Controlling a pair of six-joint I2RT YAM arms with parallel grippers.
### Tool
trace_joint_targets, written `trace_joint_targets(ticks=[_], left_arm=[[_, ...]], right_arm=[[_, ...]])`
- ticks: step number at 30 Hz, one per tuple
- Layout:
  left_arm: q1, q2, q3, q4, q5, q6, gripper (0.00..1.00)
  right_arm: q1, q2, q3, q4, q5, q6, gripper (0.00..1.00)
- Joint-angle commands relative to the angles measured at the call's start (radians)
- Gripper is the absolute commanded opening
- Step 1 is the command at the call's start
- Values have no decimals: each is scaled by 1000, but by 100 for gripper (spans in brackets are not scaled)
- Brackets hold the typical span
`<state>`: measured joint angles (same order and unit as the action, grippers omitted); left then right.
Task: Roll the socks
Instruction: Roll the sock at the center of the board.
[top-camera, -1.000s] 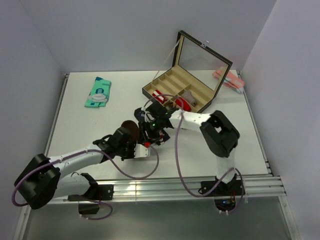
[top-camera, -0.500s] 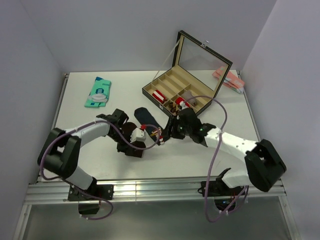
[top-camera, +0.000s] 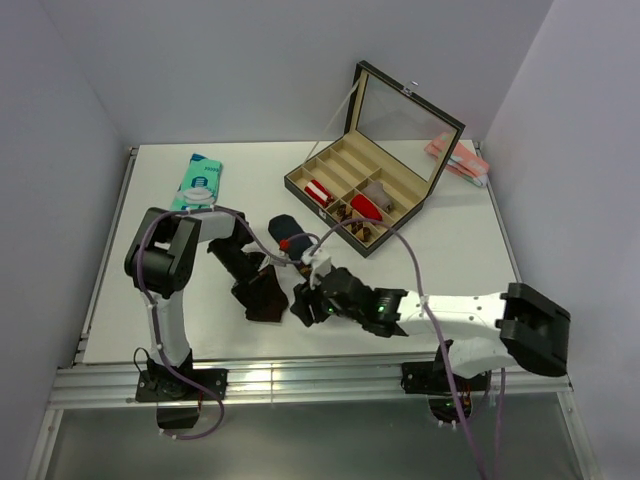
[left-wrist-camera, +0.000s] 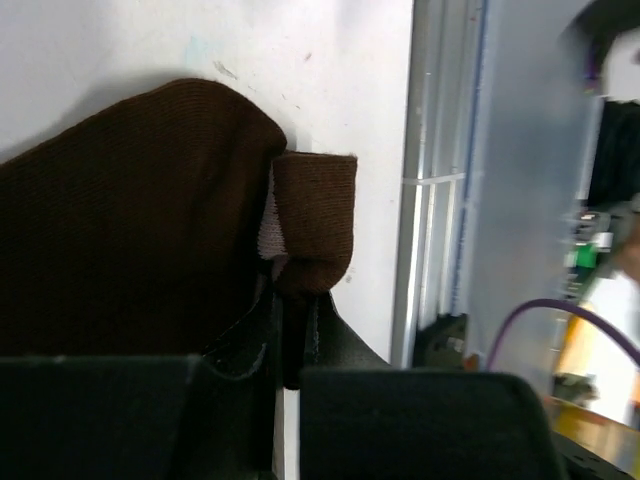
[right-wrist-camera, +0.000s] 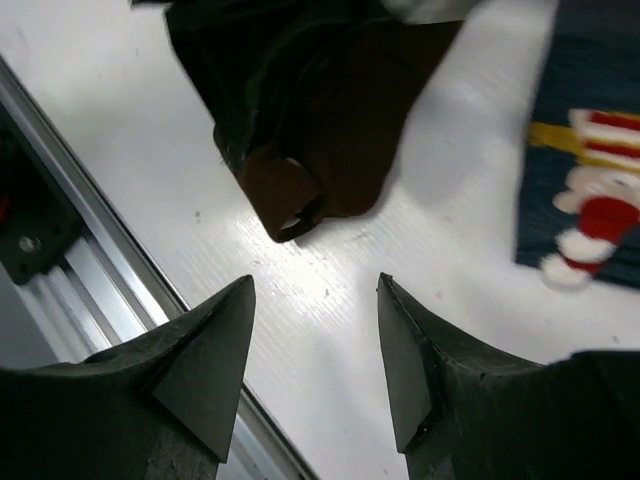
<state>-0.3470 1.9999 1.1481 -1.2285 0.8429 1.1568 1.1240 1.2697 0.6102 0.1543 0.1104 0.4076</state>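
Note:
A dark brown sock (top-camera: 270, 303) lies bunched on the white table near the front. My left gripper (top-camera: 256, 290) is shut on its folded edge. In the left wrist view the fingers (left-wrist-camera: 290, 335) pinch a small folded flap of the brown sock (left-wrist-camera: 130, 220). My right gripper (top-camera: 303, 305) hovers just right of it, open and holding nothing. In the right wrist view its gripper (right-wrist-camera: 316, 282) stands over bare table, a little short of the brown sock (right-wrist-camera: 340, 130). A navy sock (top-camera: 290, 232) with a red-and-white print (right-wrist-camera: 590, 180) lies flat behind.
An open compartment box (top-camera: 395, 215) with its lid up stands at the back right, holding red and striped rolls (top-camera: 322, 190). A teal packet (top-camera: 197, 185) lies at the back left. A pink item (top-camera: 455, 158) sits at the far right. The metal rail (top-camera: 300, 375) runs along the table's front edge.
The right gripper came from beside the box to the front, next to the brown sock, and opened slightly. The left arm swung round, bringing the brown sock nearer the front edge.

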Motion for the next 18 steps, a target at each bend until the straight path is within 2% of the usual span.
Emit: trace_joint_targets(ticks=[1,7,18], left_arm=[[9,60,35,-94,-4,44,0],[8,91,25,-57,-34,6,1],[11,106,51,-72,-36,-5,3]], right_arm=[[75,115,101,68,63,-154,60],[158,328,270,-5,106,-269,61],[209,522,425,-114,156,-389,63]])
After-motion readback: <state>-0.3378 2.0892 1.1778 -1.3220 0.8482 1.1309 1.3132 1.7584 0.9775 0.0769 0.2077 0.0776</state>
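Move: Some 10 cm to the right hand's left, level with it in reach and about 9 cm below, lies the folded end of the brown sock. The blue sock's middle is roughly 14 cm straight ahead of the right hand and 10 cm below. The left fingers already pinch the brown sock beside its fold; the folded end's middle is about 3 cm to the left hand's right and 1 cm lower. Swinging left and sinking, the open right gripper travels about 9 cm leftward and 5 cm down, with a small draw back, towards the folded end of the brown sock. It rolls and tips its fingers more steeply down by some 30 degrees in all, its jaws staying open astride the fold. The left fingers keep their pinch on the sock, easing back about a centimetre and turning slightly before holding there. ##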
